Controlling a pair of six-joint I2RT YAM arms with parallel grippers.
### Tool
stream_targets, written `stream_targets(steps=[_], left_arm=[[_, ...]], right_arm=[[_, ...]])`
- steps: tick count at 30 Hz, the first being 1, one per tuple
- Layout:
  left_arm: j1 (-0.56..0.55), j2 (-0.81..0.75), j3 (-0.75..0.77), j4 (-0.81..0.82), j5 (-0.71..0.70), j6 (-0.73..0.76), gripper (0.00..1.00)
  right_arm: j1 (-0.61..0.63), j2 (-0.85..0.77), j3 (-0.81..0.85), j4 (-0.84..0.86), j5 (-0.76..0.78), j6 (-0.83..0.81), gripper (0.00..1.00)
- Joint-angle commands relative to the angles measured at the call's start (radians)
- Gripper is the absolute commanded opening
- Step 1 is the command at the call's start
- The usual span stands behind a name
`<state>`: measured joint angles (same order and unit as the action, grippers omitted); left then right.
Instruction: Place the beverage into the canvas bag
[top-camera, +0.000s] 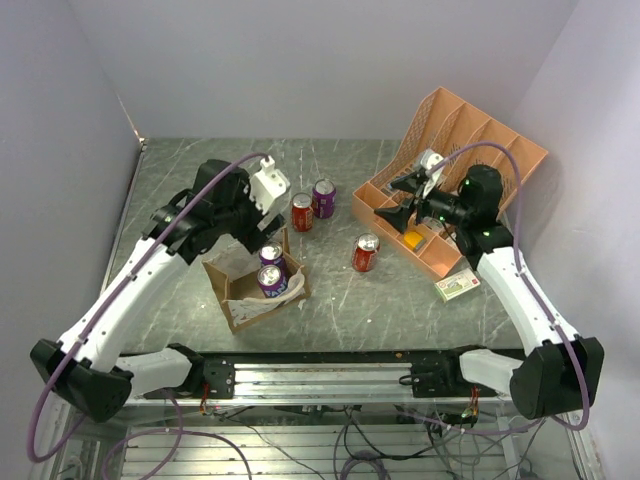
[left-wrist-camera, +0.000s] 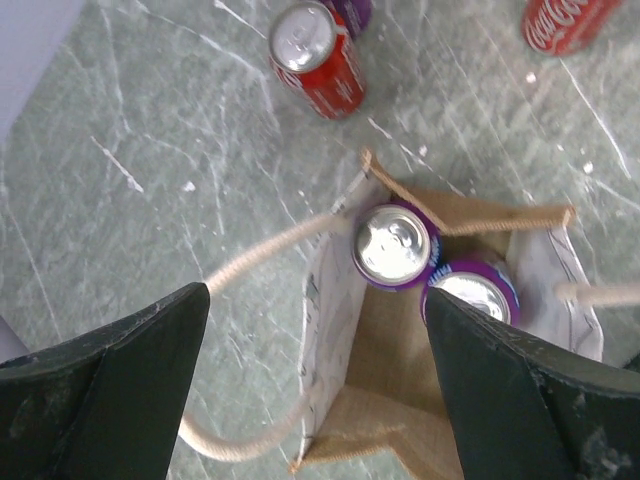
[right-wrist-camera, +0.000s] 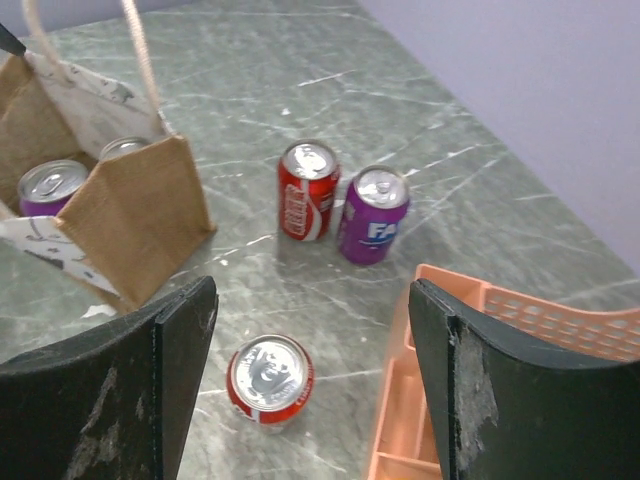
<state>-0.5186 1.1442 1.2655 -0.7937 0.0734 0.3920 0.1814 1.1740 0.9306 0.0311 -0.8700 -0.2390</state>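
The brown canvas bag (top-camera: 240, 295) stands open at the table's front left, its white patterned panel (left-wrist-camera: 325, 330) and cream rope handle (left-wrist-camera: 250, 262) showing. Two purple cans (left-wrist-camera: 393, 245) (left-wrist-camera: 478, 290) stand upright inside it. My left gripper (left-wrist-camera: 315, 295) hovers over the bag, open and holding nothing. On the table behind the bag stand a red can (top-camera: 302, 212) and a purple can (top-camera: 324, 198) side by side. Another red can (top-camera: 366, 252) stands alone, to their right and nearer the front. My right gripper (right-wrist-camera: 312, 290) is open and empty, above and to the right of that lone red can (right-wrist-camera: 270, 380).
An orange plastic file organizer (top-camera: 455, 165) lies at the back right, its edge right under my right gripper (top-camera: 398, 202). A small green and white box (top-camera: 457, 286) lies in front of it. Walls close off the left, back and right sides.
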Motion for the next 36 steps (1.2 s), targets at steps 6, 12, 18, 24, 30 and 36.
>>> stream_targets(steps=[6, 12, 18, 24, 30, 36], left_arm=[[0.005, 0.215, 0.165, 0.165, -0.072, -0.107, 0.99], [0.005, 0.388, 0.238, 0.204, -0.041, -0.125, 0.99], [0.005, 0.536, 0.302, 0.217, -0.003, -0.131, 0.99], [0.006, 0.672, 0.377, 0.195, 0.007, -0.125, 0.99], [0.007, 0.774, 0.429, 0.192, 0.024, -0.120, 0.99], [0.006, 0.845, 0.469, 0.182, 0.056, -0.122, 0.99]], right_arm=[[-0.019, -0.123, 0.022, -0.215, 0.208, -0.030, 0.91], [-0.074, -0.179, -0.036, -0.188, 0.213, -0.019, 1.00], [-0.115, -0.188, -0.036, -0.204, 0.167, -0.024, 1.00], [-0.131, -0.195, -0.039, -0.210, 0.157, -0.037, 1.00], [-0.132, -0.197, -0.039, -0.219, 0.137, -0.048, 1.00], [-0.133, -0.194, -0.039, -0.221, 0.128, -0.052, 1.00]])
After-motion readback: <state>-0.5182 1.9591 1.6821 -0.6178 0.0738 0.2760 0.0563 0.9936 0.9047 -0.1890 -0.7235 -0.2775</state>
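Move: The red can is about 17 cm ahead of the left hand, 10 cm to its right and 19 cm below. The purple can stands against its far right side, some 5 cm farther out and 6 cm farther right than the red can. The canvas bag, holding two purple cans, is almost under the left hand, roughly 3 cm back, 2 cm left and 20 cm down. From the right hand the red can lies about 11 cm ahead, 20 cm left and 21 cm below. Already empty and wide open, the left hand leaves the bag and reaches about 15 cm forward and 9 cm right to the nearer red can, rising slightly at first, then sinking to end some 13 cm lower, its fingers tipping about 15 degrees further down so that they straddle the line to the can's top, with no grip yet. Meanwhile the right hand, holding nothing, draws off about 6 cm to its right over the orange crate, turning clockwise and opening its fingers fully, then waits there. ##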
